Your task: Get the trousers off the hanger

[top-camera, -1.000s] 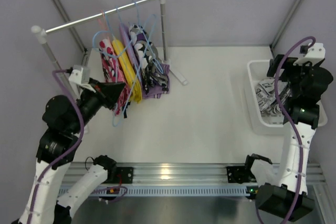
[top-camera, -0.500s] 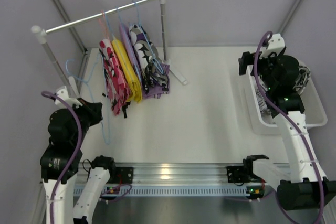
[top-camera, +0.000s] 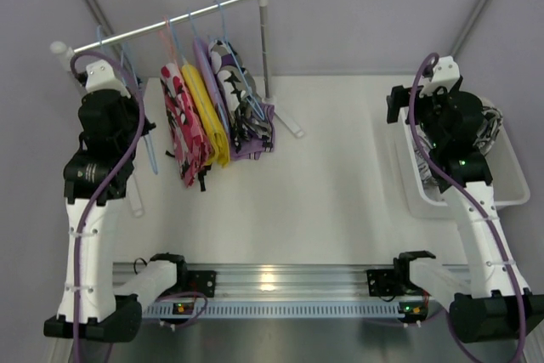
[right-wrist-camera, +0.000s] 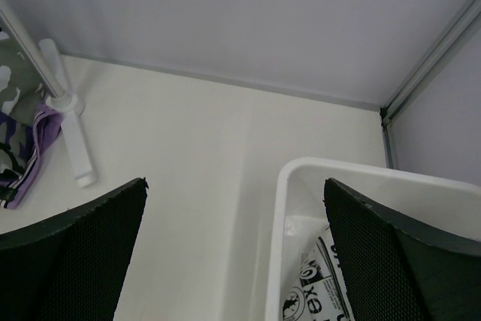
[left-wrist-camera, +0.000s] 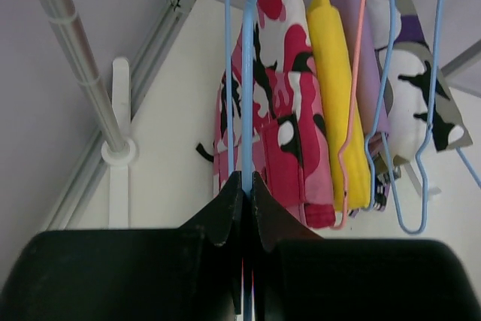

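Note:
Several small trousers hang on hangers from the rail (top-camera: 140, 33): red-pink blotched (top-camera: 183, 129), yellow (top-camera: 206, 116), purple (top-camera: 255, 144) and black-and-white spotted (top-camera: 229, 70). They also show in the left wrist view, red-pink (left-wrist-camera: 282, 110), yellow (left-wrist-camera: 334, 88), spotted (left-wrist-camera: 421, 88). My left gripper (top-camera: 140, 129) is shut on an empty blue hanger (left-wrist-camera: 246, 95), held up by the rail's left end, apart from the trousers. My right gripper (right-wrist-camera: 234, 181) is open and empty over the left rim of the white bin (right-wrist-camera: 279, 223). Black-white print trousers (right-wrist-camera: 319, 291) lie in the bin.
The rack's right post and foot (top-camera: 289, 125) stand beside the hanging trousers; its left post (left-wrist-camera: 83, 73) is close to my left gripper. The white bin (top-camera: 510, 197) sits at the table's right edge. Walls close in the back and sides.
My left arm has carried the empty blue hanger sideways from by the trousers to the rail's left end. My right arm moved left over the bin a second ago, then stayed still.

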You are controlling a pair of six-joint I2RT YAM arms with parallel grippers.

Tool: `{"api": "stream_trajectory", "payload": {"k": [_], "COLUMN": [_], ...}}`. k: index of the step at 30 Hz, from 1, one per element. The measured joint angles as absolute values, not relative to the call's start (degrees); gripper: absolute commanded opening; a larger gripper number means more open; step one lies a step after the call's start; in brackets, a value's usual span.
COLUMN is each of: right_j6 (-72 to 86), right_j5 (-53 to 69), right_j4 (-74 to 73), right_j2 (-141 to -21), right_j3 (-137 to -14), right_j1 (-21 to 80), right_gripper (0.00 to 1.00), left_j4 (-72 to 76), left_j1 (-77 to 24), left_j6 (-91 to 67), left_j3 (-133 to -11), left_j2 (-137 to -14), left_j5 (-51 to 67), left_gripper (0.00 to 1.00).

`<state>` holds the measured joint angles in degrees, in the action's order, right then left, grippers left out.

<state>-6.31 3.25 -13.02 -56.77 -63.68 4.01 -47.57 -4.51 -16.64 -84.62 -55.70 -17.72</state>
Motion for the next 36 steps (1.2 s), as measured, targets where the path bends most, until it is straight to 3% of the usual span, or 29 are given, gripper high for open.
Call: {"api": "stream_trajectory", "payload": {"k": [6,24,36], "right_j6": [-6.28,-6.09,-7.31], "right_j5": [4.03,7.7,8.51], "right_j4": [-12.99,-13.15,-15.81], "right_j2": [-55.05,-53.12,-55.02], "right_j3": [-62.24,-59.92,-64.1], "right_j1": [4.01,4.01,4.03], "right_gripper": [0.99,0.99,0.99], "left_j4": [-44.47,-37.1,-35.7], "left_j1": [-4.51,-2.48,8.86], "left_j6": [-13.08,-8.64,-11.68], "left_j3": [-91.85,-92.12,-88.23], "left_j2": [-64.36,-73.17,-75.2], "left_j5": [-20.8,-31.03,-29.02], "left_gripper": [0.0,0.0,0.0]}}
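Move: The left gripper already pinches the empty blue hanger. The left end of the rail lies some 12 cm ahead of this hand, about 15 cm to its left and roughly 5 cm higher. The pink camouflage trousers hang some 20 cm ahead, about 4 cm right and 15 cm lower, and the yellow trousers beside them, 20 cm ahead, 8 cm right and just as low. From the right hand the rail end is about 85 cm left and 5 cm ahead. Bring the left gripper forward about 8 cm to carry the hanger up to the rail, rising slightly at first, then swing it left and let it sink towards the rail's left end, some 11 cm left in all. Turn the hand about 20 degrees counter-clockwise on the way and keep the fingers shut on the hanger. ##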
